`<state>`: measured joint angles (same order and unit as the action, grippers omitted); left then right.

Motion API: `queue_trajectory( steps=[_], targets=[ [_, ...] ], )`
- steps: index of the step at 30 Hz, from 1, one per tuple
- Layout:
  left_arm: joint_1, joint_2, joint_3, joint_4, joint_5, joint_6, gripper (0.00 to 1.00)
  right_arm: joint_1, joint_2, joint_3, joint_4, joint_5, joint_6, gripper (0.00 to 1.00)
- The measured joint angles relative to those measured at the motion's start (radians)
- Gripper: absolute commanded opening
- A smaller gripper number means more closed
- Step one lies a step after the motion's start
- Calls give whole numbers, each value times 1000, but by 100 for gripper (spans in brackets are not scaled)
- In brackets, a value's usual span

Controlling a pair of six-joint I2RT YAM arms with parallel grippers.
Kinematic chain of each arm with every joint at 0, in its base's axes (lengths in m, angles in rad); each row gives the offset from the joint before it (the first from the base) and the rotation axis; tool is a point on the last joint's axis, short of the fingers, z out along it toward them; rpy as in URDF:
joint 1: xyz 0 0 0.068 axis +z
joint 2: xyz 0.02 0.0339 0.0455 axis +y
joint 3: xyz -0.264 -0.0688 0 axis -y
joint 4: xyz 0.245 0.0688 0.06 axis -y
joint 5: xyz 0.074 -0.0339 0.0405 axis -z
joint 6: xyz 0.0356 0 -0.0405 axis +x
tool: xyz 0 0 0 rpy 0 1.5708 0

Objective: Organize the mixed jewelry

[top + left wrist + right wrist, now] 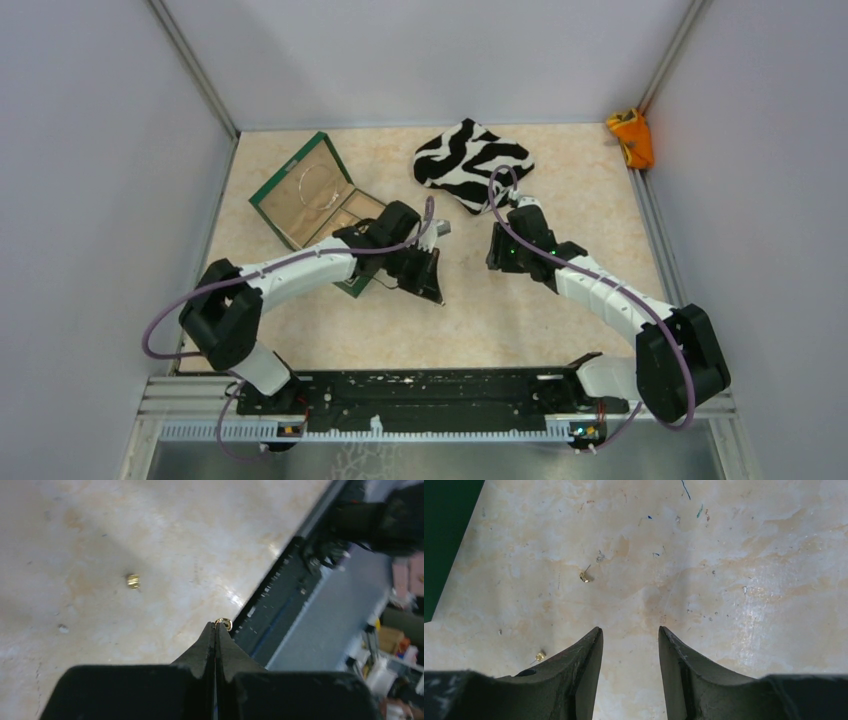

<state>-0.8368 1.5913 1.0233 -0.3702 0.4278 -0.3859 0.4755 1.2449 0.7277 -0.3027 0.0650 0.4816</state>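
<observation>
My left gripper (pixel 216 626) is shut, with a tiny gold ring (pixel 224 624) pinched at its very tips above the table; in the top view it (pixel 422 276) hangs just right of the green box. Another gold speck (pixel 132 581) lies on the table below it. My right gripper (pixel 629 630) is open and empty over bare table, near the zebra cloth in the top view (pixel 498 258). Two gold studs lie to its left, one farther off (pixel 584 576) and one beside the left finger (pixel 540 656). The silvery wire hoop (pixel 315 186) lies in the box's open lid.
The dark green box (pixel 268 206) with tan compartments stands at the back left; its corner shows in the right wrist view (pixel 444 530). The zebra-striped cloth (pixel 472 163) lies at the back centre. An orange object (pixel 631 138) sits in the far right corner. Walls enclose the table.
</observation>
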Motion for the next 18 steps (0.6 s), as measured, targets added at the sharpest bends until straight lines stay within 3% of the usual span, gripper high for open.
queue_trajectory(
  steps=[10,18],
  targets=[
    [47,-7,117,-81,685,242,0,-1,-22,0,2,19,-8,45],
    [118,-32,115,11,976,255,0,-8,-81,0,3,44,-10,45]
  ],
)
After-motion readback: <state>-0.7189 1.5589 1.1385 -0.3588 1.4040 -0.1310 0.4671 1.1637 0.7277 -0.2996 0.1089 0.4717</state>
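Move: The left hand already holds a small gold earring in its shut fingertips. The open green jewelry box has its middle about 15 cm ahead of this hand, 17 cm to its left and 4 cm lower. Another gold earring lies on the table some 3 cm ahead, 1 cm left and 7 cm below. From the right hand, the box's middle is roughly 6 cm ahead, 27 cm left and 4 cm lower. Keeping its pinch on the gold earring, the left hand climbs about 14 cm off the table and draws back some 6 cm towards the bases, away from the box, while its wrist swings some 55 degrees, clockwise and fingers lifting, so that they end pointing right and back, nearly level. The empty right hand starts late and rises only 2 to 3 cm, its fingers staying half open. ##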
